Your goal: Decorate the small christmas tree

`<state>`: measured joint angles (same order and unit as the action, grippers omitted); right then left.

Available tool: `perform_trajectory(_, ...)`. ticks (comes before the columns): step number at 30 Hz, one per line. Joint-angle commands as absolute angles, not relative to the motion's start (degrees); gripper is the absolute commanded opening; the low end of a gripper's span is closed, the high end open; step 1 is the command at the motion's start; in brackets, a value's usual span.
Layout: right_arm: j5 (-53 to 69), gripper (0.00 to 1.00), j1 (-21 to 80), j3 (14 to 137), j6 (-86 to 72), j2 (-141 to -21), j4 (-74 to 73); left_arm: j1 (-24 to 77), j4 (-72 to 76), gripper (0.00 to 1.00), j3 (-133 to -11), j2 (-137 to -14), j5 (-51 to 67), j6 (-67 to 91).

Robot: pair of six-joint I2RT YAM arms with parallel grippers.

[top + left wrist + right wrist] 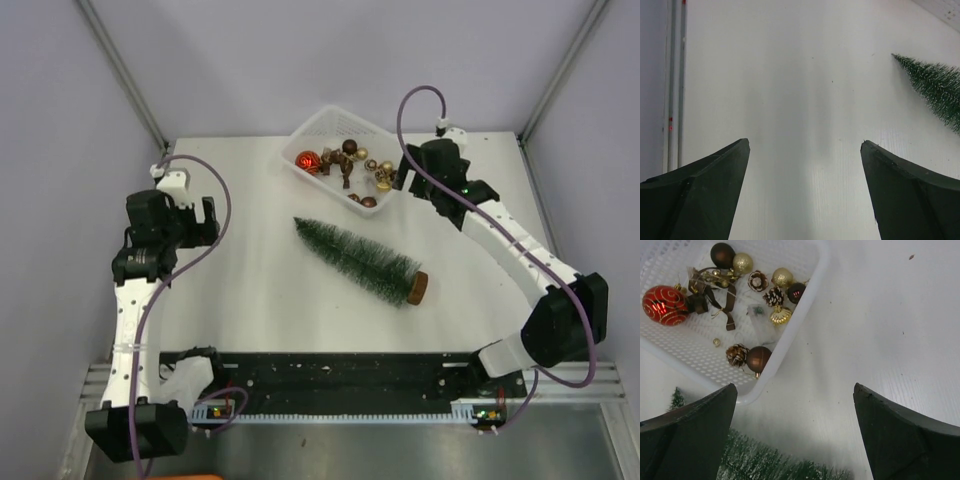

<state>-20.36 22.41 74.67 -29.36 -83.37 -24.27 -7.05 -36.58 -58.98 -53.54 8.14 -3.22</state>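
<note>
The small christmas tree point(355, 260) lies on its side in the middle of the white table, tip toward the back left, brown disc base point(418, 288) toward the front right. Its tip shows in the left wrist view point(935, 85), and its bristles in the right wrist view point(770, 462). A white basket point(311, 127) at the back holds a red bauble point(661, 305), brown and gold baubles and pinecones. My left gripper point(805, 145) is open and empty above bare table left of the tree. My right gripper point(795, 387) is open and empty beside the basket's right edge.
Grey walls and metal frame posts point(120, 75) enclose the table. A black rail point(340, 375) with the arm bases runs along the near edge. The table's left edge strip shows in the left wrist view point(675, 85).
</note>
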Motion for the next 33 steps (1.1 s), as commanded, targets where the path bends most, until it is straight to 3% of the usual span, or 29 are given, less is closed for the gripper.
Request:
perform_trajectory(1,-21.7,0.99,26.1,71.0,-25.8,-81.7,-25.9,-6.9,-39.9,0.99,-61.2,-55.6,10.3,-1.5)
perform_trajectory(12,-13.6,0.99,32.7,57.2,-29.4,-84.6,-12.3,-6.9,-42.4,0.99,-64.2,-56.3,22.1,-1.3)
perform_trajectory(22,-3.3,0.99,40.9,48.6,-36.1,-85.9,-5.7,-6.9,-40.0,0.99,-63.1,-57.1,24.0,-0.5)
perform_trajectory(30,-10.5,0.99,47.1,43.9,-41.9,-82.1,-8.3,-6.9,-35.8,0.99,-60.6,-55.7,25.8,-0.2)
perform_trajectory(33,-13.4,0.99,47.0,48.2,-39.1,-81.2,-11.5,-6.9,-36.5,0.99,-60.4,-56.4,25.3,-0.2)
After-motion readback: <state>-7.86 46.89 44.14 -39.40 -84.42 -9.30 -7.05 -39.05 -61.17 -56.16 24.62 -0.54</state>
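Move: The little tree lies on its side, its middle about 12 cm back, 14 cm left and 19 cm below the right hand. Its wooden base is some 18 cm back and 2 cm left of that hand, and the ornament basket's middle stands roughly 11 cm ahead and 17 cm left. From the left hand, the tree's middle is about level fore and aft, some 32 cm to the right and 20 cm below. Onto the far side of the tree's bristly body, a little basewards of its middle, the right hand sweeps down some 18 cm, back about 17 and left about 14, its fingers staying wide open while it turns counter-clockwise and tips downward. It pushes along the bristles, back and left. The open left hand moves about 5 cm right, towards the tree, turning slightly clockwise. ##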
